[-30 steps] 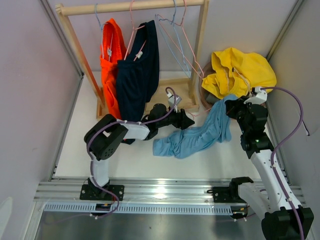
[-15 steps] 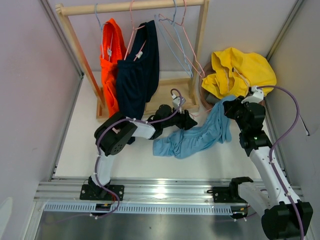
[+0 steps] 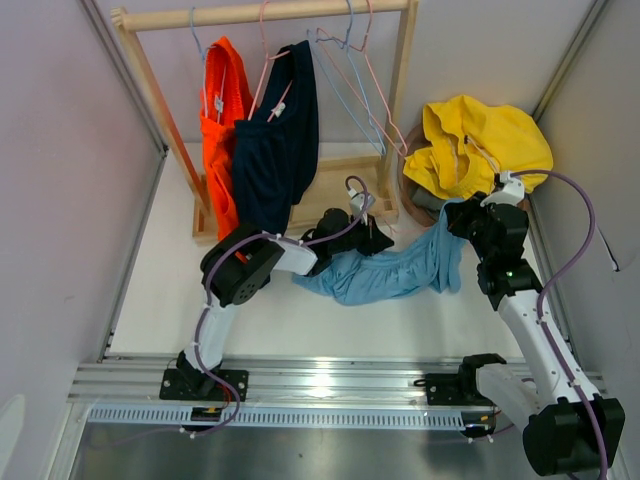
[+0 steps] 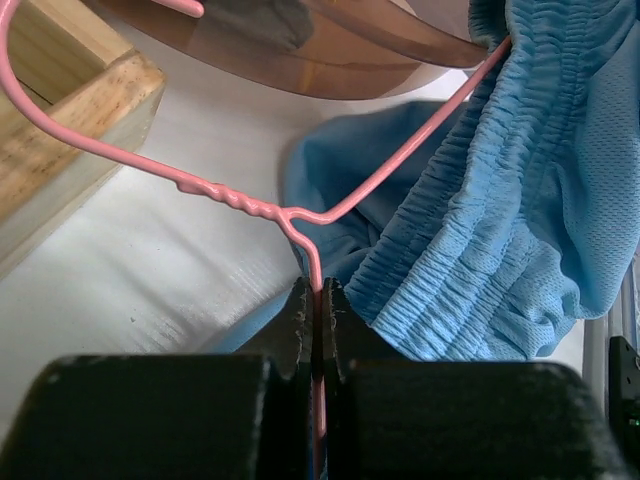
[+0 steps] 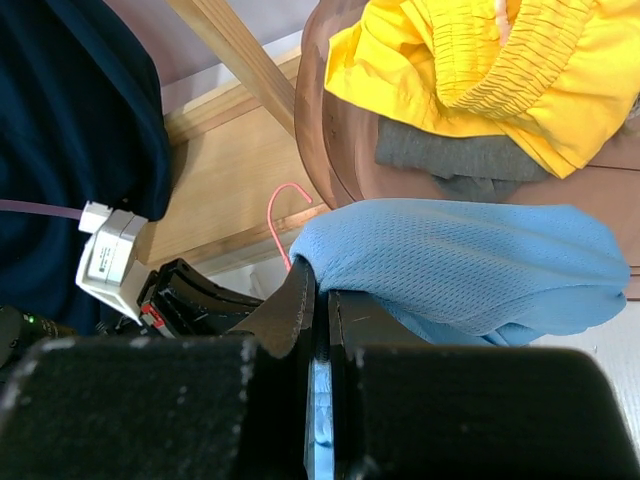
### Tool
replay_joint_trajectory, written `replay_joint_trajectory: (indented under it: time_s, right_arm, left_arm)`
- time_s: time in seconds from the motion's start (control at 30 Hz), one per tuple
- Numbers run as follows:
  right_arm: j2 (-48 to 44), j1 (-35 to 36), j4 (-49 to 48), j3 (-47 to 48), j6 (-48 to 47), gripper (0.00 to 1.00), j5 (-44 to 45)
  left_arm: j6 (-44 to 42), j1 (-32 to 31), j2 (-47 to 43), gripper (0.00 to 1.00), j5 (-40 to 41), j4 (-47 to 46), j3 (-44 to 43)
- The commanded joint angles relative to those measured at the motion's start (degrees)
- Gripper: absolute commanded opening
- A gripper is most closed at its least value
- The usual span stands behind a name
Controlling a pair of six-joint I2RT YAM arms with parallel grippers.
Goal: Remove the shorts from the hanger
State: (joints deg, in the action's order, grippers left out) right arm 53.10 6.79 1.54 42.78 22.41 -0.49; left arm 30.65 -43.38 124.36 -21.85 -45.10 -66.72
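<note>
Light blue shorts [image 3: 385, 272] lie stretched across the white table between my two grippers. Their elastic waistband [image 4: 470, 250] is threaded on a pink wire hanger [image 4: 240, 200]. My left gripper [image 4: 315, 295] is shut on the hanger's wire just below its twisted neck, at the shorts' left end [image 3: 372, 240]. My right gripper [image 5: 320, 285] is shut on a fold of the blue shorts [image 5: 450, 260] at their right end [image 3: 462, 222]. The hanger's pink hook [image 5: 285, 215] shows beyond the fabric in the right wrist view.
A wooden clothes rack [image 3: 400, 90] stands at the back with orange shorts [image 3: 220, 120], navy shorts [image 3: 278, 150] and empty wire hangers [image 3: 350, 80]. A brown bowl [image 5: 330, 140] at the back right holds yellow [image 3: 480, 140] and grey clothes. Walls stand close on both sides.
My left gripper has shut on the pink hanger wire. The blue shorts have shifted a little to the left.
</note>
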Motion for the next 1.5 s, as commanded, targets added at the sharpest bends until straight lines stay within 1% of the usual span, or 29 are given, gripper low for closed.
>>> replay_joint_trajectory:
  time_s: [0.0,0.03,0.07,0.1,0.13,0.17,0.23,0.27,0.37,0.4,0.5,0.53,0.6,0.63,0.73,0.83,0.87,0.93,0.97,1.07,1.13,1.23,1.3,1.43,1.47]
  right_arm:
    - [-0.2,0.2,-3.8,1.6,-0.3,0.0,-0.7]
    - [-0.3,0.2,-3.7,1.6,-0.3,0.0,-0.6]
    - [-0.4,0.2,-3.7,1.6,-0.4,0.0,-0.3]
    - [-0.5,0.2,-3.5,1.6,-0.5,0.0,0.0]
    - [-0.7,0.2,-3.1,1.7,-0.6,0.0,0.2]
    - [-1.2,0.1,-2.9,1.7,-0.7,0.0,0.4]
    - [-1.9,0.0,-2.6,1.8,-0.9,0.0,0.4]
    - [-2.5,-0.2,-2.5,1.8,-0.9,0.0,2.1]
    - [-3.3,-0.5,-2.3,1.7,-0.7,0.0,2.5]
    - [-3.4,-0.6,-2.4,1.6,-0.6,0.0,2.6]
    - [-4.0,-1.0,-2.4,1.1,-0.4,0.0,2.8]
    - [-4.1,-1.2,-2.2,1.1,-0.2,0.0,3.0]
    - [-4.8,-1.5,-1.8,1.1,0.1,0.0,3.0]
    - [-5.0,-1.8,-1.8,1.1,0.1,0.0,3.7]
    - [-6.2,-2.4,0.5,0.8,1.3,0.0,5.8]
    - [-6.8,-6.0,1.1,-0.6,4.9,0.0,5.1]
    - [-6.5,-13.8,-0.1,-2.6,9.1,0.0,-1.9]
    - [-6.3,-15.0,-0.8,-3.9,10.9,0.0,-3.2]
    - [-5.4,-15.9,-0.9,-4.4,11.5,0.0,-4.2]
    - [-3.1,-17.5,-3.1,-5.9,13.1,0.0,-5.1]
    - [-2.4,-17.6,-4.5,-6.8,14.5,0.0,-5.1]
    - [-1.5,-17.4,-6.7,-8.4,15.7,0.0,-6.3]
    - [-1.3,-16.9,-7.3,-8.8,15.9,0.0,-6.3]
    - [-2.9,-10.7,-7.4,-7.8,12.3,0.0,-2.9]
    - [-3.4,-5.1,-8.2,-7.7,8.6,0.0,-2.0]
  left_arm:
    - [-0.4,-0.3,-1.8,0.0,-2.7,-4.3,0.4]
    - [-0.8,-0.3,-3.3,0.0,-2.4,-4.3,2.8]
    - [-1.1,-0.2,-7.2,0.0,-2.1,-4.0,3.9]
    - [-2.8,-0.2,-9.6,0.0,-0.8,-1.4,4.6]
    - [-3.8,-0.2,-12.4,0.0,0.1,0.2,7.5]
    - [-6.5,-0.4,-18.6,0.0,2.0,3.6,8.6]
    - [-10.1,-0.7,-25.1,0.0,5.5,8.6,11.7]
    - [-13.0,-0.8,-31.1,0.0,8.8,13.0,13.9]
    - [-16.3,-0.8,-39.8,0.0,13.3,17.1,19.8]
    - [-16.9,-0.7,-45.4,0.0,15.1,18.2,22.1]
    - [-18.0,-0.8,-52.9,0.0,17.8,22.0,25.2]
    - [-18.3,-0.8,-57.1,0.0,19.9,23.5,25.5]
    - [-19.9,-0.8,-60.7,0.0,21.6,27.2,25.3]
    - [-20.5,-0.8,-63.7,0.0,25.1,28.4,25.2]
    - [-20.5,-0.8,-67.3,0.0,28.7,30.3,24.5]
    - [-19.2,-0.9,-70.5,0.0,31.5,31.0,22.7]
    - [-19.1,-1.2,-73.4,0.0,33.1,32.9,20.6]
    - [-19.3,-1.2,-74.0,0.0,33.4,34.4,19.8]
    - [-20.2,-1.2,-74.5,0.0,33.4,35.3,17.9]
    - [-20.9,-1.3,-78.1,0.0,35.2,39.2,15.8]
    - [-21.1,-1.3,-81.0,0.0,36.3,40.5,15.0]
    - [-21.9,-1.3,-82.7,0.0,36.6,43.0,13.1]
    - [-22.0,-1.3,-83.0,0.0,36.8,43.3,13.5]
    - [-21.6,-1.3,-82.2,0.0,36.6,41.1,14.6]
    - [-21.5,-1.3,-81.1,0.0,36.7,39.2,14.7]
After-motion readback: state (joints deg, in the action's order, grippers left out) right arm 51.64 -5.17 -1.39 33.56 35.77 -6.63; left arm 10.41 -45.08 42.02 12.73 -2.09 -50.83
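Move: The light blue shorts are already held at both ends: their middle lies some 6 cm back from the left hand and hardly to its right, a little lower. From the left hand, the yellow shorts in the basket lie roughly 17 cm ahead and 22 cm right, slightly higher; the hanging dark blue shorts about 14 cm ahead, 24 cm left and 18 cm up. From the right hand, the light blue shorts' middle is about 15 cm left, 5 cm back and 18 cm down. The pink hanger in the light blue shorts, its stem still pinched in the shut left fingers, is drawn up some 32 cm and left about 25 cm, with some backward travel, the wrist tilting up and turning counter-clockwise. The right hand keeps its grip on the shorts' other end, rises slightly, swings right and down against this pull, then eases a little back left. ##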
